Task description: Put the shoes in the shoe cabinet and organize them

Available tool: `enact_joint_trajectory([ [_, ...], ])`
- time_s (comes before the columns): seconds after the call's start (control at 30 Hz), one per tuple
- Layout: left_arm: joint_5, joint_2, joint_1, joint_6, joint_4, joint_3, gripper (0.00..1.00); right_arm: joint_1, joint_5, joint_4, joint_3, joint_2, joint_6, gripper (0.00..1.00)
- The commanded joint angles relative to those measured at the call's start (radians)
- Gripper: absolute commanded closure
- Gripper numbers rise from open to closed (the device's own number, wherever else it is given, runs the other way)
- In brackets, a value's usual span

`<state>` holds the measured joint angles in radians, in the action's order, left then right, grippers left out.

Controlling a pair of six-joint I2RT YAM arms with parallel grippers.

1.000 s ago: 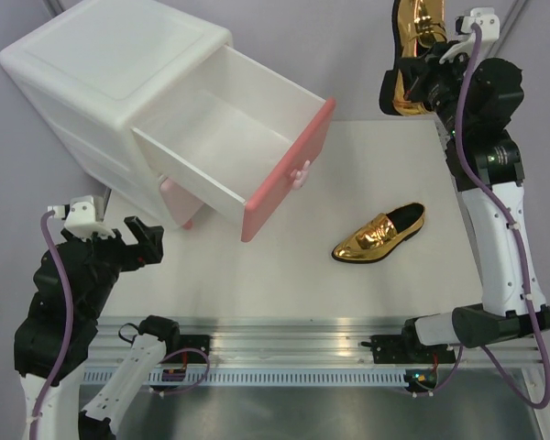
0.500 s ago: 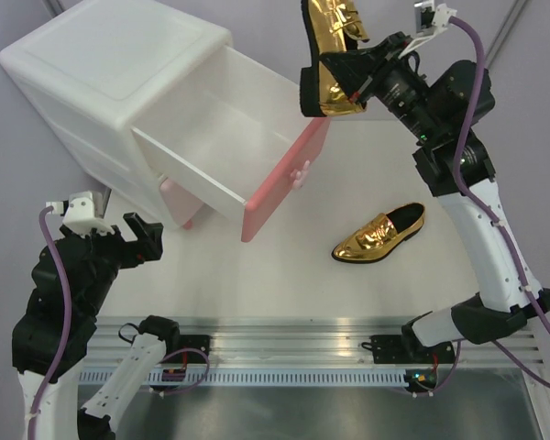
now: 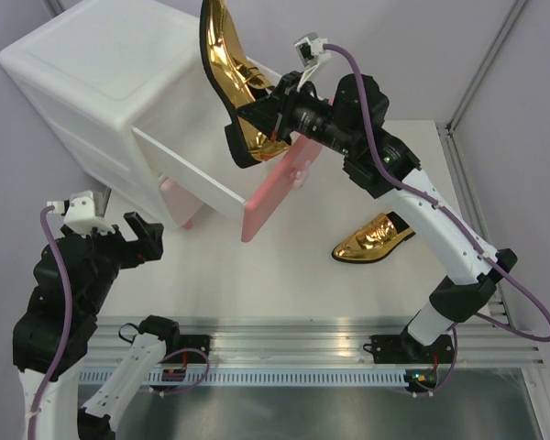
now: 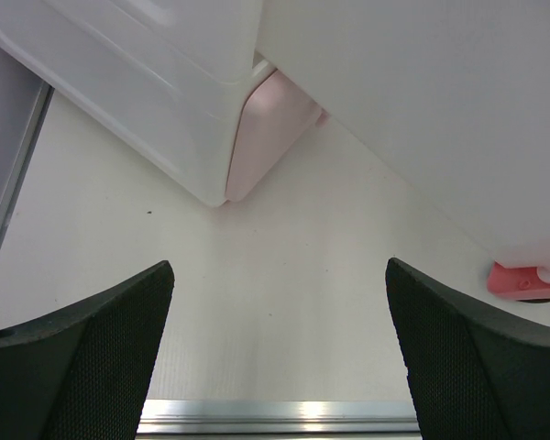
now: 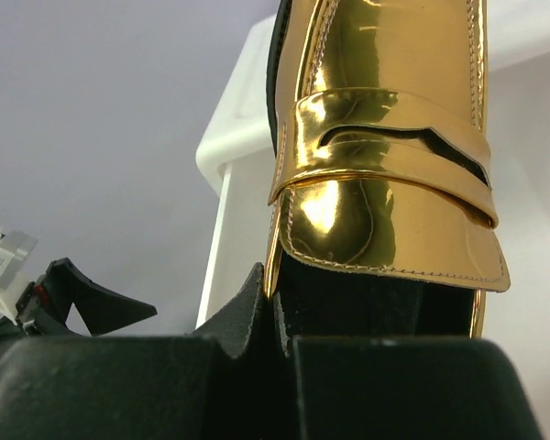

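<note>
The white shoe cabinet [image 3: 101,69] stands at the back left, its upper drawer with the deeper pink front [image 3: 280,188] pulled out. My right gripper [image 3: 261,115] is shut on the side wall of a gold loafer [image 3: 227,78] and holds it toe-up above the open drawer; the shoe fills the right wrist view [image 5: 385,156]. A second gold loafer [image 3: 378,236] lies on the table at the right. My left gripper [image 3: 128,240] is open and empty near the front left, facing the pale pink lower drawer front [image 4: 270,133]. No green shoes are in view.
The open drawer juts out over the middle of the table. The table [image 3: 257,284] has a metal rail along its near edge [image 3: 284,353]. A grey wall stands behind the cabinet.
My right arm has swung left with the gold loafer, from the back right corner to above the open drawer. The left arm has not moved.
</note>
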<state>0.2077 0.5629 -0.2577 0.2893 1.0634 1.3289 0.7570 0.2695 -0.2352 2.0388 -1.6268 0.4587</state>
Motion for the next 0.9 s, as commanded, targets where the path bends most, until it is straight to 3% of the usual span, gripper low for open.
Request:
enact_joint_trajectory([
  [0.0, 0.028, 0.025, -0.003, 0.036, -0.005, 0.024, 0.0, 0.042, -0.096, 0.056, 0.043, 0.033, -0.029, 0.99],
  [0.17, 0.059, 0.071, -0.003, 0.059, 0.039, 0.101, 0.0, 0.077, -0.232, -0.002, 0.003, 0.058, -0.018, 1.0],
  [0.4, 0.035, 0.111, -0.003, 0.037, 0.049, 0.116, 0.0, 0.088, -0.294, -0.236, 0.176, -0.054, -0.071, 0.99],
  [0.87, 0.03, 0.115, -0.003, 0.048, 0.03, 0.127, 0.0, 0.087, -0.306, -0.303, 0.297, -0.212, -0.158, 1.0],
])
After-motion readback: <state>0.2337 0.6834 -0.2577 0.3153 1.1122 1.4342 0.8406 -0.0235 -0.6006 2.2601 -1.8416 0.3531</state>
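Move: The right hand, holding one gold shoe, is high over the open upper drawer, whose middle lies about 8 cm ahead, 5 cm to its left and 22 cm below. The drawer's pink front panel is some 8 cm right, 2 cm ahead and 20 cm down; the cabinet body is about 15 cm ahead and 28 cm left. The other gold shoe lies roughly 31 cm right, level with the hand fore and aft. From the left hand the drawer's middle is about 24 cm ahead, 19 cm right. Still pinching the gold shoe by the side of its opening, the right hand lowers it about 10 cm towards the inside of the open drawer, nearly straight down at first, then also forward and a little left. The wrist dips the fingers some 20 degrees and turns slightly clockwise; the grip stays shut. ##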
